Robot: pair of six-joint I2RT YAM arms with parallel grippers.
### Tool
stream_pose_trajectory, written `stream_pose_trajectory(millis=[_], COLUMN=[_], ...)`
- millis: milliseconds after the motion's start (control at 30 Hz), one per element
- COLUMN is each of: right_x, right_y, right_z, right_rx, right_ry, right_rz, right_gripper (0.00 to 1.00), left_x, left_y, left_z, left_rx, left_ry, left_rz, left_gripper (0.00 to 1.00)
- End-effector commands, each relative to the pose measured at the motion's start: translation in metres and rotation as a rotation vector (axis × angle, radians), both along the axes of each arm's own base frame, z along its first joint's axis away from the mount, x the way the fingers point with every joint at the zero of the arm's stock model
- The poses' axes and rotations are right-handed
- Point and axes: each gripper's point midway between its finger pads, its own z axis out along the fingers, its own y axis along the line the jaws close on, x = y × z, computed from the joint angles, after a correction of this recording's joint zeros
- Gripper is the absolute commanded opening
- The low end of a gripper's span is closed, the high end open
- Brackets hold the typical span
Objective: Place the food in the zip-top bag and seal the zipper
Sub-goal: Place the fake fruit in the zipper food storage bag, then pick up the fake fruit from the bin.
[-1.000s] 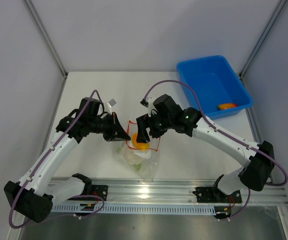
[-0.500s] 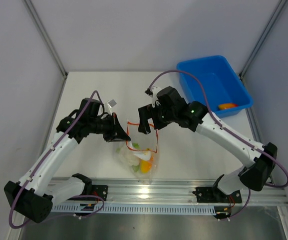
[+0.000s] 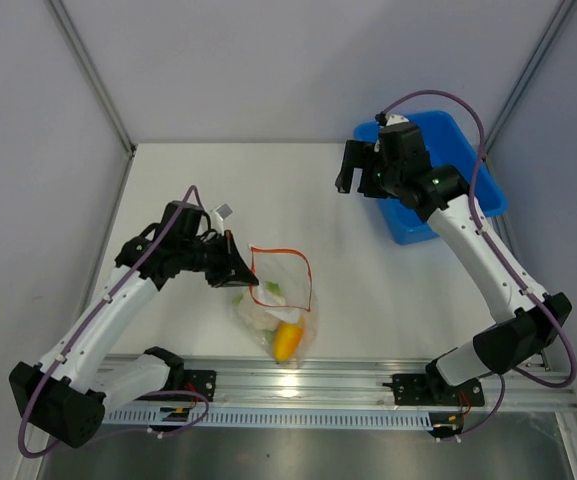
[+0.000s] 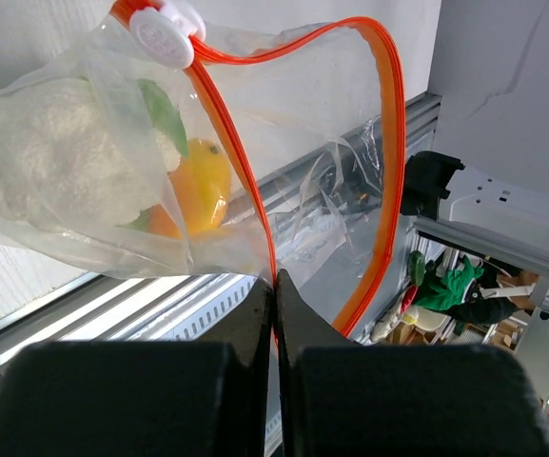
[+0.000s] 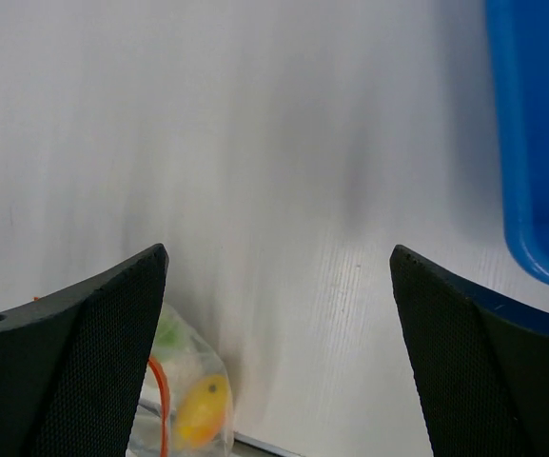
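The zip-top bag (image 3: 286, 300) lies near the table's front edge with its mouth open. Its orange-red zipper (image 3: 293, 252) forms a loop. Inside are the white-and-green cauliflower piece (image 3: 259, 313) and the yellow-orange piece (image 3: 288, 342). My left gripper (image 3: 245, 272) is shut on the zipper strip (image 4: 272, 257) at the mouth's left edge. The left wrist view shows the cauliflower (image 4: 55, 143), the yellow-orange piece (image 4: 196, 183) and the white slider (image 4: 165, 24). My right gripper (image 3: 358, 178) is open and empty, raised by the blue bin's left side. The red-orange piece is out of view.
The blue bin (image 3: 413, 225) stands at the back right, partly hidden by my right arm, and its wall shows in the right wrist view (image 5: 540, 143). The bag (image 5: 184, 405) shows at the lower left of that view. A metal rail (image 3: 348, 385) runs along the front edge.
My right gripper let the yellow-orange piece go into the bag, then rose and swung back right to the blue bin. The piece slid to the bag's bottom. My left gripper kept its hold.
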Motion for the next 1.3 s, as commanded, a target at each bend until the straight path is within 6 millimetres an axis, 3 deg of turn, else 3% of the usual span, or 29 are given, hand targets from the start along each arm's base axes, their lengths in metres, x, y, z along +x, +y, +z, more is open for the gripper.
stream_pose_trajectory(millis=[0,67,467,900,1000,1033,1100,1267], right_x=[0.022,0.031,0.073,0.1,0.101,0.1,0.102,0.105], right_y=[-0.022,-0.031,-0.085,-0.148,-0.161,-0.169,-0.176,-0.201], right_z=[0.017,0.022,0.009,0.017,0.011,-0.002,-0.005,-0.038], right_rx=[0.005,0.019,0.052,-0.151,-0.188,-0.202,-0.19,-0.151], right_ry=[-0.041,-0.047,-0.014,-0.086,-0.056,-0.008,0.017,0.16], right_rz=[-0.137,-0.176,-0.425,-0.714,-0.782,-0.821,-0.855,-0.939], right_gripper=[0.99,0.99,1.0,0.99,0.99,0.99,0.99,1.0], left_x=[0.001,0.001,-0.001,-0.001,-0.004,-0.006,-0.008,-0.007], left_y=[0.0,-0.001,-0.003,0.009,0.013,0.014,0.014,0.013], left_z=[-0.002,-0.005,-0.012,-0.012,-0.016,-0.02,-0.022,-0.029], left_rx=[0.005,0.005,0.023,0.101,0.112,0.115,0.108,0.11], left_ry=[-0.045,-0.04,-0.041,-0.098,-0.106,-0.098,-0.097,-0.094], left_rz=[-0.015,-0.018,-0.041,-0.061,-0.058,-0.053,-0.054,-0.056], left_gripper=[0.01,0.01,0.01,0.01,0.01,0.01,0.01,0.0])
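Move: The last fake fruit, red-orange, lies in the blue bin about 10 cm ahead of the open right hand, 30 cm to its right and some 28 cm below. The bin's middle is roughly 18 cm ahead and 26 cm right of that hand. The zipper bag hangs about 22 cm back and 15 cm left of it. From the left hand, already pinching the bag's orange edge, the fruit is around 29 cm ahead and 52 cm right. Towards the last fruit, over the blue bin, the empty right hand swings some 18 cm right and 11 cm forward, dipping about 3 cm only at the end; it turns roughly 50 degrees clockwise with its fingers kept wide open. The left hand keeps its pinch on the bag's edge and sinks a little under 3 cm. ##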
